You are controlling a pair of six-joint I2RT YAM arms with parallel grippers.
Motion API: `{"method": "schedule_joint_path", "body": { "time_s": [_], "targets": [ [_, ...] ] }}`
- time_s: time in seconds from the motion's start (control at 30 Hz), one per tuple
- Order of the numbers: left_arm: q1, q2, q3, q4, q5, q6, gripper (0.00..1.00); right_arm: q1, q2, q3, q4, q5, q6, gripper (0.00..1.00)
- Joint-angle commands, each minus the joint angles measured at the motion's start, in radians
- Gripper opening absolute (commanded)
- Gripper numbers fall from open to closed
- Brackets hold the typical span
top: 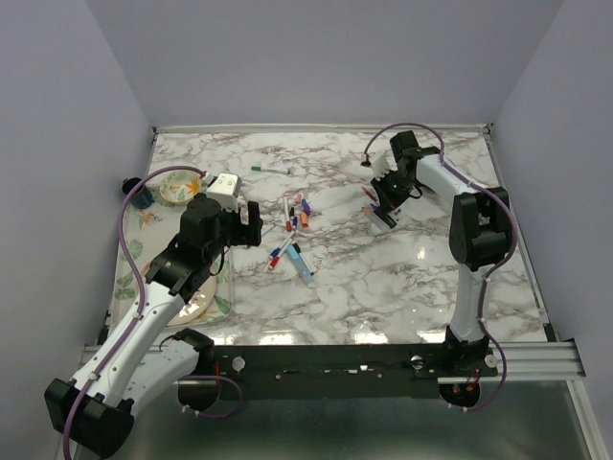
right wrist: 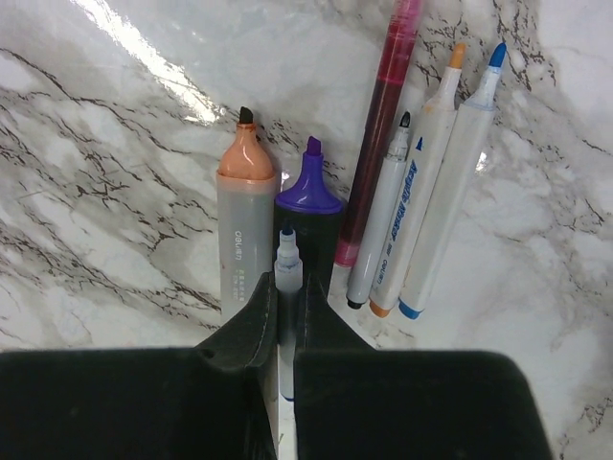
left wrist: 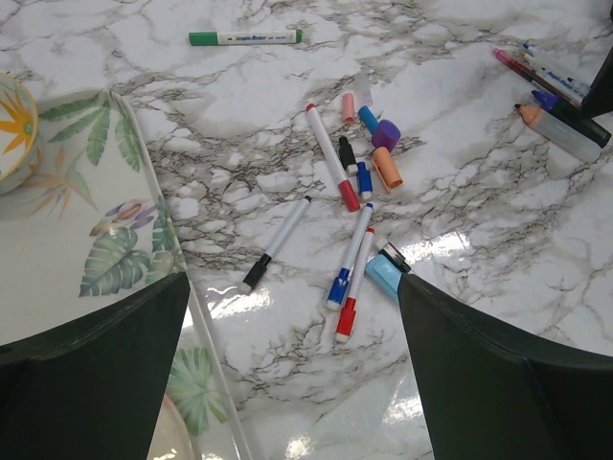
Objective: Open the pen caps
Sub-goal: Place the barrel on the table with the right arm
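Observation:
Several loose pen caps lie mid-table: pink, purple, orange and black. Beside them lie capped pens, two red-capped, one black-capped and one blue-capped. My left gripper hovers wide open just left of this pile, holding nothing. My right gripper is shut on a thin uncapped blue-tipped pen. Right in front of it lies a row of uncapped pens: an orange highlighter, a purple highlighter and a pink pen.
A green-capped pen lies alone toward the back. A leaf-patterned plate and a floral bowl sit at the left. A light blue highlighter lies by my left gripper's right finger.

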Motion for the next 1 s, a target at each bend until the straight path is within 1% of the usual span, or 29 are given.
{"method": "schedule_joint_path", "body": {
  "time_s": [0.0,0.2,0.43,0.67,0.93,0.97],
  "targets": [
    [0.004,-0.002,-0.012,0.001,0.017,0.012,0.99,-0.006,0.032,0.044,-0.034,0.018,-0.012,0.12],
    [0.004,-0.002,-0.012,0.001,0.019,0.012,0.99,-0.006,0.049,0.044,-0.037,0.014,-0.01,0.18],
    [0.004,-0.003,-0.012,0.001,0.019,0.013,0.99,-0.006,0.055,0.042,-0.036,0.021,-0.01,0.21],
    [0.004,-0.002,-0.012,0.001,0.019,0.013,0.99,-0.007,0.048,0.038,-0.034,0.023,-0.012,0.31],
    [0.004,0.0,-0.012,0.003,0.02,0.013,0.99,-0.006,0.026,0.036,-0.031,0.023,-0.01,0.34],
    [0.004,0.0,-0.012,0.001,0.019,0.013,0.99,-0.006,0.023,0.036,-0.032,0.03,-0.01,0.37]
  ]
}}
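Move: The right hand, low over the marker row, holds a slim barrel and is about to set it down on the purple highlighter, whose middle is about 1 cm ahead, 2 cm left and 2 cm below. The peach highlighter is roughly 1 cm ahead and 4 cm left, the black-tipped pen 5 cm straight ahead, the red pen 6 cm ahead and 3 cm left, all some 3 cm lower. From the idle left hand, the purple highlighter is about 12 cm ahead, 32 cm right and 20 cm down. The right fingers let go of the slim barrel over the purple highlighter: already easing apart at the start, they spread by roughly a quarter of their full range. Partway through, the hand sinks about 1 cm towards the highlighter, then stays there with its wrist steady while the fingers go on opening. ##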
